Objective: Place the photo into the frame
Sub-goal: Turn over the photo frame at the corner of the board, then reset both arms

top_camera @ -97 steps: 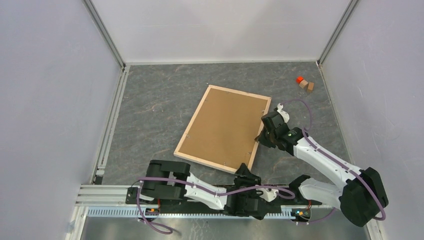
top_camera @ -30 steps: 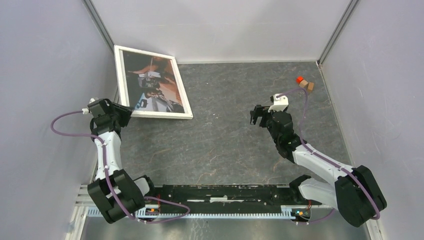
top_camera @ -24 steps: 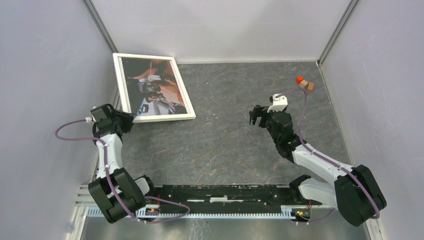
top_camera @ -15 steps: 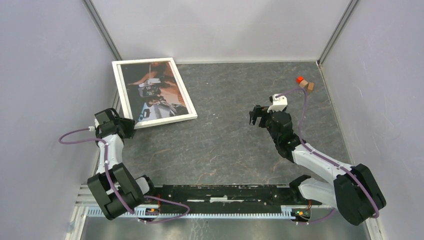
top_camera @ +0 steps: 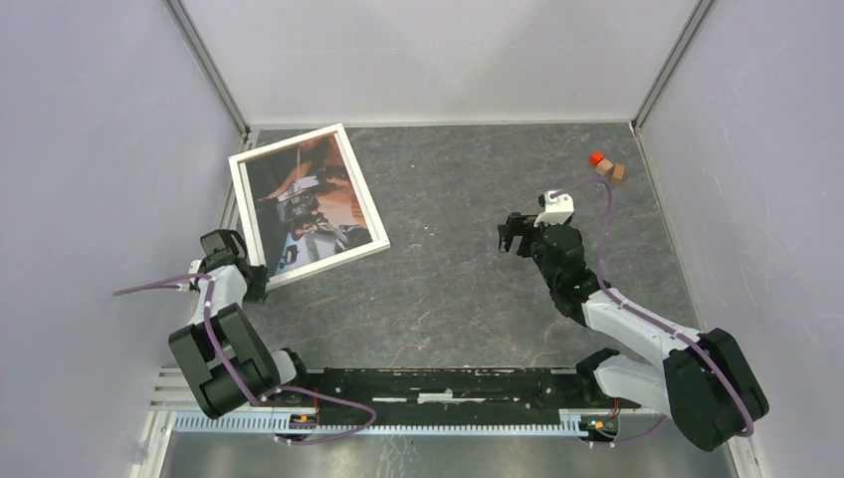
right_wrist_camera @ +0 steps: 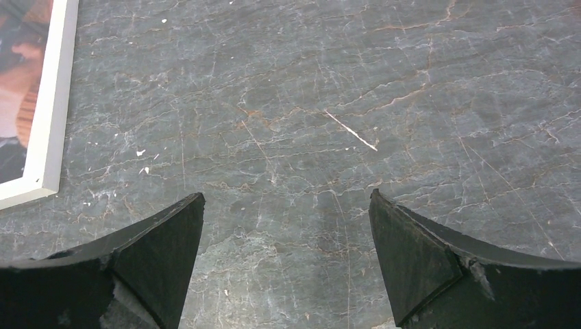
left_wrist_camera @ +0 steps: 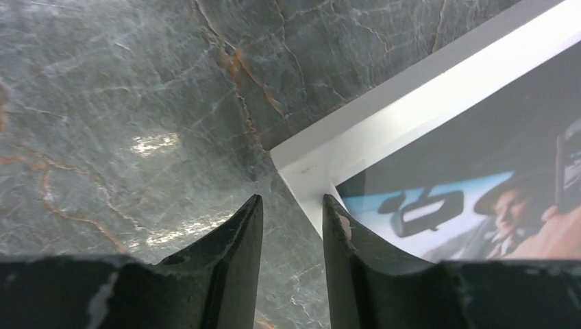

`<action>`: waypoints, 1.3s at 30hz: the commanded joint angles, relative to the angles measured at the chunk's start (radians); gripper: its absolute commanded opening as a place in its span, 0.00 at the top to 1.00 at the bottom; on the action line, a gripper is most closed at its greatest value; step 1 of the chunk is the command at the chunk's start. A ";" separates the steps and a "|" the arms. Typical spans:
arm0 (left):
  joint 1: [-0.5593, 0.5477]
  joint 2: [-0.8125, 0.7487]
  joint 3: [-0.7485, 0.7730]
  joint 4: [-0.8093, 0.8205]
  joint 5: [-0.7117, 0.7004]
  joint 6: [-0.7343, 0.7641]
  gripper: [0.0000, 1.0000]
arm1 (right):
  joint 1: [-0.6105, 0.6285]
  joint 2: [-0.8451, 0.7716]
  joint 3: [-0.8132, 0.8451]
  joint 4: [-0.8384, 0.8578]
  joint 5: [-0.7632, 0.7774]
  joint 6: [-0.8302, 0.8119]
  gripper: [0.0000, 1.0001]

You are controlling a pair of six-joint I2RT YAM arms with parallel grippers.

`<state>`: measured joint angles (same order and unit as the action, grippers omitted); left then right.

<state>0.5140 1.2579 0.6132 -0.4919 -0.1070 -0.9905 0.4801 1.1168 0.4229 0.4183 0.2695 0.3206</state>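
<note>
The white frame [top_camera: 328, 263] lies face up at the back left of the table, with the photo [top_camera: 309, 204] inside it. My left gripper [top_camera: 255, 282] sits at the frame's near left corner. In the left wrist view my left gripper [left_wrist_camera: 292, 199] has its jaws a narrow gap apart with bare table between them. The frame's corner [left_wrist_camera: 308, 154] lies just ahead of that gap, and the photo [left_wrist_camera: 479, 171] shows to the right. My right gripper [top_camera: 511, 234] hovers mid-table, wide open and empty [right_wrist_camera: 288, 195]. The frame [right_wrist_camera: 51, 116] shows at the left edge of the right wrist view.
A small orange block and wooden blocks [top_camera: 607, 166] lie in the back right corner. Pale walls close in the table on three sides. An aluminium rail [top_camera: 214, 289] runs along the left edge beside my left arm.
The frame with the photo has been turned face up and moved from mid-table to the back left. My left gripper moved across the table to the left edge. The right arm moved up and opened its gripper.
</note>
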 commanded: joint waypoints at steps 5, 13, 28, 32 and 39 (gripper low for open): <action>-0.001 -0.081 0.024 -0.182 -0.095 0.094 0.39 | -0.009 -0.039 0.022 -0.005 -0.013 -0.023 0.05; -0.286 -0.406 0.204 -0.178 -0.011 0.318 0.04 | -0.008 -0.214 0.180 -0.347 -0.018 -0.105 0.02; -0.638 -0.710 0.394 0.134 0.541 0.439 0.00 | -0.008 -0.451 0.532 -0.903 -0.257 -0.177 0.02; -0.639 -0.734 0.457 0.150 0.639 0.418 0.00 | -0.008 -0.457 0.691 -0.988 -0.232 -0.203 0.02; -0.661 -0.733 0.594 0.079 0.673 0.463 0.00 | -0.008 -0.500 0.764 -0.961 -0.237 -0.162 0.02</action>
<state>-0.1287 0.5220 1.1442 -0.3908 0.5148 -0.5938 0.4755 0.6239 1.1519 -0.5255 0.0448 0.1516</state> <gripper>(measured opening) 0.996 0.979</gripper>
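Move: The left hand is low at the photo frame's near corner, which lies roughly 1 cm back, 2 cm to its right and 1 cm below the fingertips. The frame's middle is about 23 cm ahead and 12 cm right, and its right-hand corner some 11 cm ahead and 30 cm right, both just below hand height. From the right hand, the frame's middle lies about 13 cm ahead, 46 cm left and 13 cm down. Left hand opens, rises about 40 cm from the frame's corner, swings right, levels; right hand rises, drawing back. ##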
